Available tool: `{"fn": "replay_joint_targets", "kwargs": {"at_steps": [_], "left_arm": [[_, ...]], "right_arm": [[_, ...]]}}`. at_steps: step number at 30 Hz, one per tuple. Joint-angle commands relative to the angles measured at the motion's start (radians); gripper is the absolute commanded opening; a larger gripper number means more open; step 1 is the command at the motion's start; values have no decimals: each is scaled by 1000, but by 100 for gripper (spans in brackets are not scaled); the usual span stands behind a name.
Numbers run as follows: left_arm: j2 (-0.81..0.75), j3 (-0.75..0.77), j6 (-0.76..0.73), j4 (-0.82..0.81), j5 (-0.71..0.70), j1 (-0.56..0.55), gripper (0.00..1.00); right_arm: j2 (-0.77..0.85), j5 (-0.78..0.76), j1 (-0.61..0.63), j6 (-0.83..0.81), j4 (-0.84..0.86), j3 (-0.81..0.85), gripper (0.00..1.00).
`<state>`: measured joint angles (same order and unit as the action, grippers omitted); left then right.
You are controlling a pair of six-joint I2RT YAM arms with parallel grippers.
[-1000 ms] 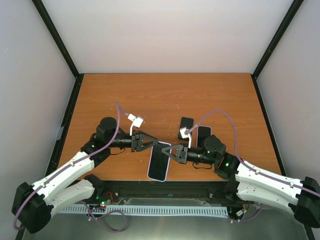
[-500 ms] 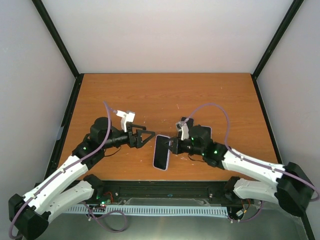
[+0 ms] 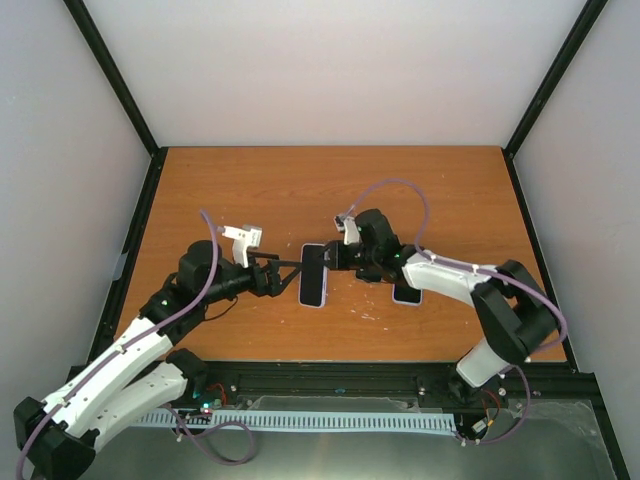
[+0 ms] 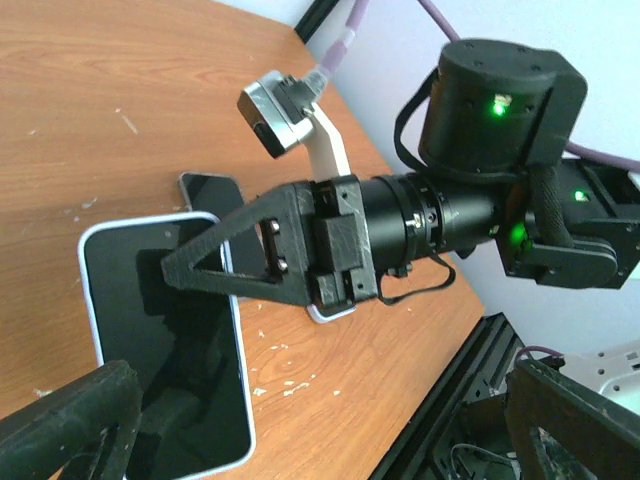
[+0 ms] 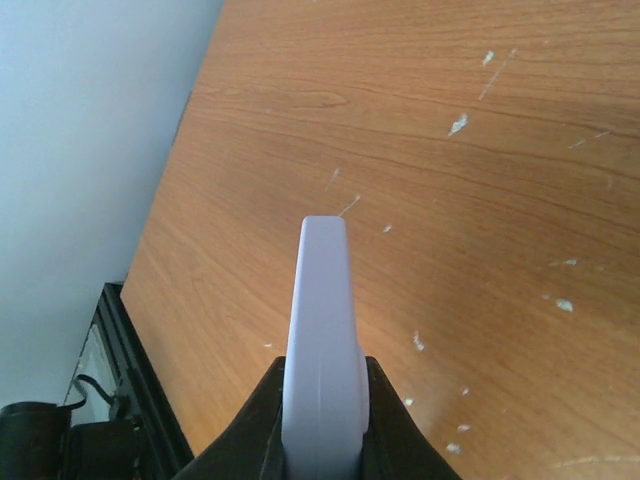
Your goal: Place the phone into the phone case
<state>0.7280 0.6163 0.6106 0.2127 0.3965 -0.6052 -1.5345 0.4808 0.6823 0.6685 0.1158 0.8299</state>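
A phone with a black screen and pale lilac edge is held flat, screen up, just over the table's middle. My right gripper is shut on its right edge. In the right wrist view the lilac edge sits clamped between the fingers. In the left wrist view the phone and the right gripper are close ahead. My left gripper is open and empty, just left of the phone. A pale-rimmed slab, perhaps the case, lies mostly hidden under the right arm.
A second black slab lies on the wood behind the held phone. A pale corner shows under the right gripper. The table's front rail runs along the near edge. Black frame posts stand at the back corners.
My right gripper has carried the phone from the table's near edge back toward the middle. The left gripper has drawn back to the left, staying open beside the phone.
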Motion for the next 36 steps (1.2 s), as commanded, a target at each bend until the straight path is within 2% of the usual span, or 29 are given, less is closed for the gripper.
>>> {"fn": "replay_joint_targets", "kwargs": {"at_steps": [1,5,18,27,36], "left_arm": [[-1,-34,32,3,-41,-2,99],[1,-48,39,-12,-27,-1,100],[14,-48,44,-12,-26,-2,99],[35,-41,57,-1,-31,-2,100],[34,-25,66,8,-49,-2,100]], "right_arm": [[-106,77,-28,-22,47,73,4],[-184,99,-50,-13,35,116,4],[-294,89,-79,-37,-11,182,10],[-311,34,-111,-67,-115,221,27],[-256,-47,-119,-87,-219,243,42]]}}
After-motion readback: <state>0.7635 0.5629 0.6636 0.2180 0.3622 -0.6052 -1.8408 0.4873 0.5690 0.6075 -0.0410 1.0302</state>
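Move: My right hand still pinches the cased phone near its far right corner, left edge sloping down. The bare table where the phone's middle will lie is about level with my right hand, 3 cm to its left and some 9 cm below. The clear-cased phone lies about 15 cm right of that spot and 4 cm farther out; the second cased phone is 25 cm right of it and 1 cm nearer. From my left hand, the spot is about 10 cm ahead, 7 cm right and 19 cm down. I lower the cased phone with my right hand to the bare table left of the clear-cased phone, going down about 8 cm and forward about 6. Over the last part I open the fingers from their pinch and slip them some 3 cm to the right off its far right corner, the hand tipping slightly. My empty left hand sinks about 4 cm, fingers staying wide open. ##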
